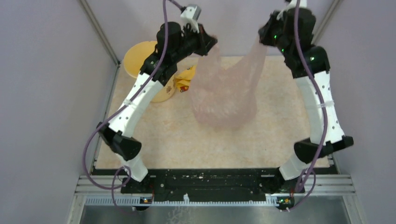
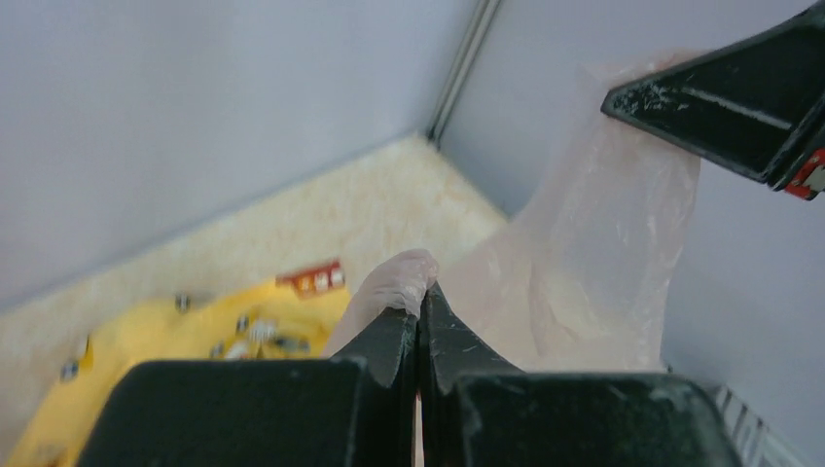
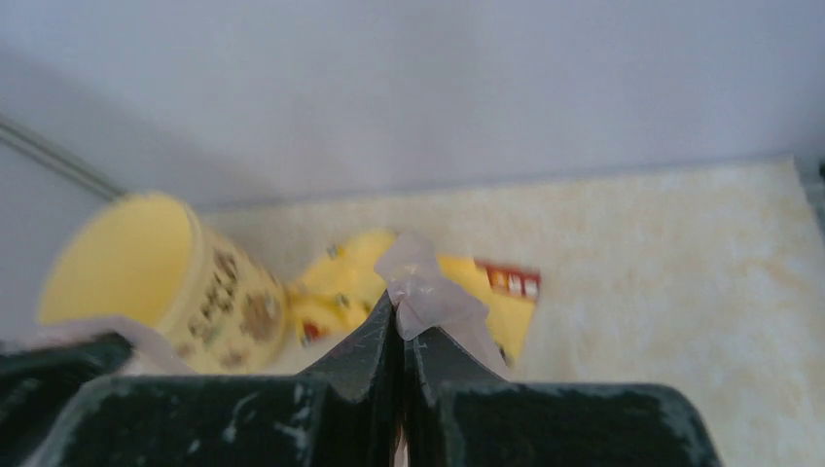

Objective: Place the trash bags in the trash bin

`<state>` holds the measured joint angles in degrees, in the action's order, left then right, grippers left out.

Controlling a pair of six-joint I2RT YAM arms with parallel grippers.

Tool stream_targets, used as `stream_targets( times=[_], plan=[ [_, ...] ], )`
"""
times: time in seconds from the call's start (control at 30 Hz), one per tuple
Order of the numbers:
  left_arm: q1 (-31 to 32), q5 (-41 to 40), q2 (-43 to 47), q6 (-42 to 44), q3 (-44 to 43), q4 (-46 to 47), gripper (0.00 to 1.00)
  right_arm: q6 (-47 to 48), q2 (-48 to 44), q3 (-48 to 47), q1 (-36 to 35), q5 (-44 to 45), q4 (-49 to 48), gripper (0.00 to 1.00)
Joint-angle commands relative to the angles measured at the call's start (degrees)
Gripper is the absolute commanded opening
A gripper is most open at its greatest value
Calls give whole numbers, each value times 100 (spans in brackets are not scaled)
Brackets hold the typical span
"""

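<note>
A translucent pale pink trash bag (image 1: 224, 95) hangs above the table's far middle, stretched between both grippers. My left gripper (image 1: 210, 45) is shut on its left top corner (image 2: 404, 274). My right gripper (image 1: 265, 35) is shut on the right top corner (image 3: 420, 292). The bag's belly sags down between them, well off to the right of the trash bin (image 1: 140, 58). The bin, a pale yellow bucket with brown figures (image 3: 199, 292), stands at the far left, partly hidden by my left arm.
A crumpled yellow printed wrapper (image 1: 186, 80) lies on the table between the bin and the hanging bag, also visible as the wrapper (image 2: 195, 341) and the wrapper (image 3: 486, 292). Grey walls close in on the left, right and back.
</note>
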<state>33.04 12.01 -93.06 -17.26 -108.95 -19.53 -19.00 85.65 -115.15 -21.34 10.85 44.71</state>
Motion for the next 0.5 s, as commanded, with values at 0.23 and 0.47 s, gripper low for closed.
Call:
stream_targets(
  times=[0.23,0.47],
  plan=[
    [36,-35,433,237,-538,1542,0,364,-2560,1267,112,-633,-3899,0],
    [419,-179,-177,324,2553,678,0,-705,-1480,6144,-345,-1011,-2919,0]
  ],
)
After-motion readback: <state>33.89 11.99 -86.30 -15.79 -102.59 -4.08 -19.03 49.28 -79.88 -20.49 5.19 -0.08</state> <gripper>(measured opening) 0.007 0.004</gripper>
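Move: The pink trash bag is already pinched at one edge by each hand, about 45 cm above the table. Its loose body trails behind and below: from the left hand some 9 cm back, 4 cm right and 13 cm down; from the right hand about 9 cm back, 7 cm left and as low. The yellow trash bag lies about 12 cm ahead of the left hand and 2 cm right, 42 cm down; the trash bin stands about 9 cm ahead and 23 cm left, 31 cm down. Up and back in a fast fling, both hands whip the pink trash bag from low behind them, their shut fingers keeping their pinch. The right hand soars some 23 cm, swings about 20 cm back as its fingers tip up some 50 degrees, then starts down and forward; the left rises about 14 cm, eases a little back and sinks roughly half of that again. ##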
